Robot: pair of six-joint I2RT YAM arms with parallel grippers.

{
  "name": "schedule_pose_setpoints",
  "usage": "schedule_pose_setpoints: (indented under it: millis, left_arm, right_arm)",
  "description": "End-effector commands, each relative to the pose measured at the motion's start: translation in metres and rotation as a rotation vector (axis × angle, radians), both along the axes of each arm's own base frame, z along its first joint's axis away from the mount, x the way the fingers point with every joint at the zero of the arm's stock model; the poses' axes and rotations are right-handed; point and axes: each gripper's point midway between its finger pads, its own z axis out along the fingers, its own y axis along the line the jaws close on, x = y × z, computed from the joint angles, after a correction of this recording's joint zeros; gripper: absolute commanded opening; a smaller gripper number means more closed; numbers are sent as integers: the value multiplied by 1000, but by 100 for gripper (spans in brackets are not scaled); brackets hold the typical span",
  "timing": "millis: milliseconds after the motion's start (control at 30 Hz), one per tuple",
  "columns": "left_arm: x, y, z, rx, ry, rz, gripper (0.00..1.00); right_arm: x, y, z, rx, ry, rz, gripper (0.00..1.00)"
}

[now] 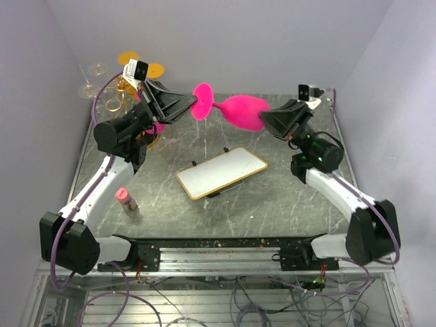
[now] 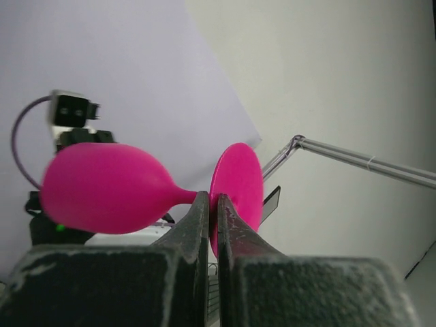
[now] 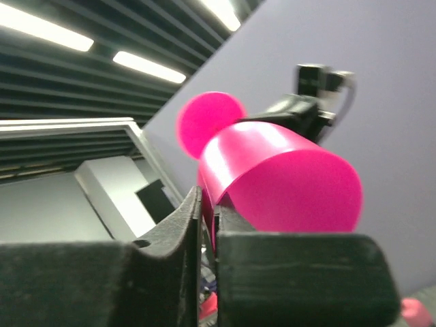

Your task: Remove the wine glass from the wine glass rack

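Observation:
A pink wine glass (image 1: 235, 110) hangs sideways in the air between both arms, above the back of the table. My left gripper (image 1: 195, 104) is shut on its round foot (image 2: 238, 180). My right gripper (image 1: 264, 120) is shut on the rim of its bowl (image 3: 286, 177). The gold wine glass rack (image 1: 126, 88) stands at the back left, behind my left arm, with orange discs at its top and clear glasses on its left. In the left wrist view the bowl (image 2: 109, 187) lies to the left of the fingers (image 2: 194, 218).
A white board with a wooden rim (image 1: 221, 172) lies flat in the middle of the table (image 1: 286, 197). A small pink-capped bottle (image 1: 126, 199) stands near my left arm. Another pink glass (image 1: 155, 127) shows partly behind the left arm by the rack.

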Motion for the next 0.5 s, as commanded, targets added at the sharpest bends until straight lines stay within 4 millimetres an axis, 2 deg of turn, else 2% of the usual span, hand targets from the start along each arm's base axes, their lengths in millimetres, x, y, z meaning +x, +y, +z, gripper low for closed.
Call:
schedule_pose_setpoints:
  millis: [0,67,133,167,233,300,400,467]
  left_arm:
    - [-8,0,3,-22,-61,16,15]
    - [-2,-2,-2,6,-41,48,35]
    - [2,-3,-8,54,-31,105,56]
    - [8,-4,-15,84,-3,140,64]
    - [17,-3,-29,144,13,235,78]
    - [28,0,-45,225,52,329,87]
    - [39,8,-74,360,116,448,91]
    - [40,15,-85,420,140,507,91]
  right_arm:
    - [-51,-29,45,140,-155,-59,0]
    - [-40,-30,47,118,-36,-105,0]
    - [-19,-31,45,59,121,-195,0]
    - [8,-27,26,-37,294,-275,0]
    - [26,-44,21,-126,433,-482,0]
    - [38,-70,15,-150,499,-672,0]
    - [60,-102,-13,-197,661,-892,0]
    - [73,-114,-38,-266,765,-983,0]
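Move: Spanning the gap between the hands, the pink wine glass has its foot in the left fingers and its rim already in the right ones; its middle lies roughly 7 cm right of the left hand and 7 cm left of the right hand, about level with both. The white board is about 4 cm ahead and 6 cm right of the left hand, 50 cm down. From that hand the glass rack stands 16 cm ahead, 20 cm left and some 33 cm lower. Opening wide, the left fingers let go of the foot; that hand then sinks about 4 cm and edges forward, turning slightly counter-clockwise. The right fingers keep their pinch on the rim and draw back and up about 5 cm, then come forward again while swinging right, ending some 7 cm higher and 7 cm farther right, the wrist turned some 35 degrees clockwise. ##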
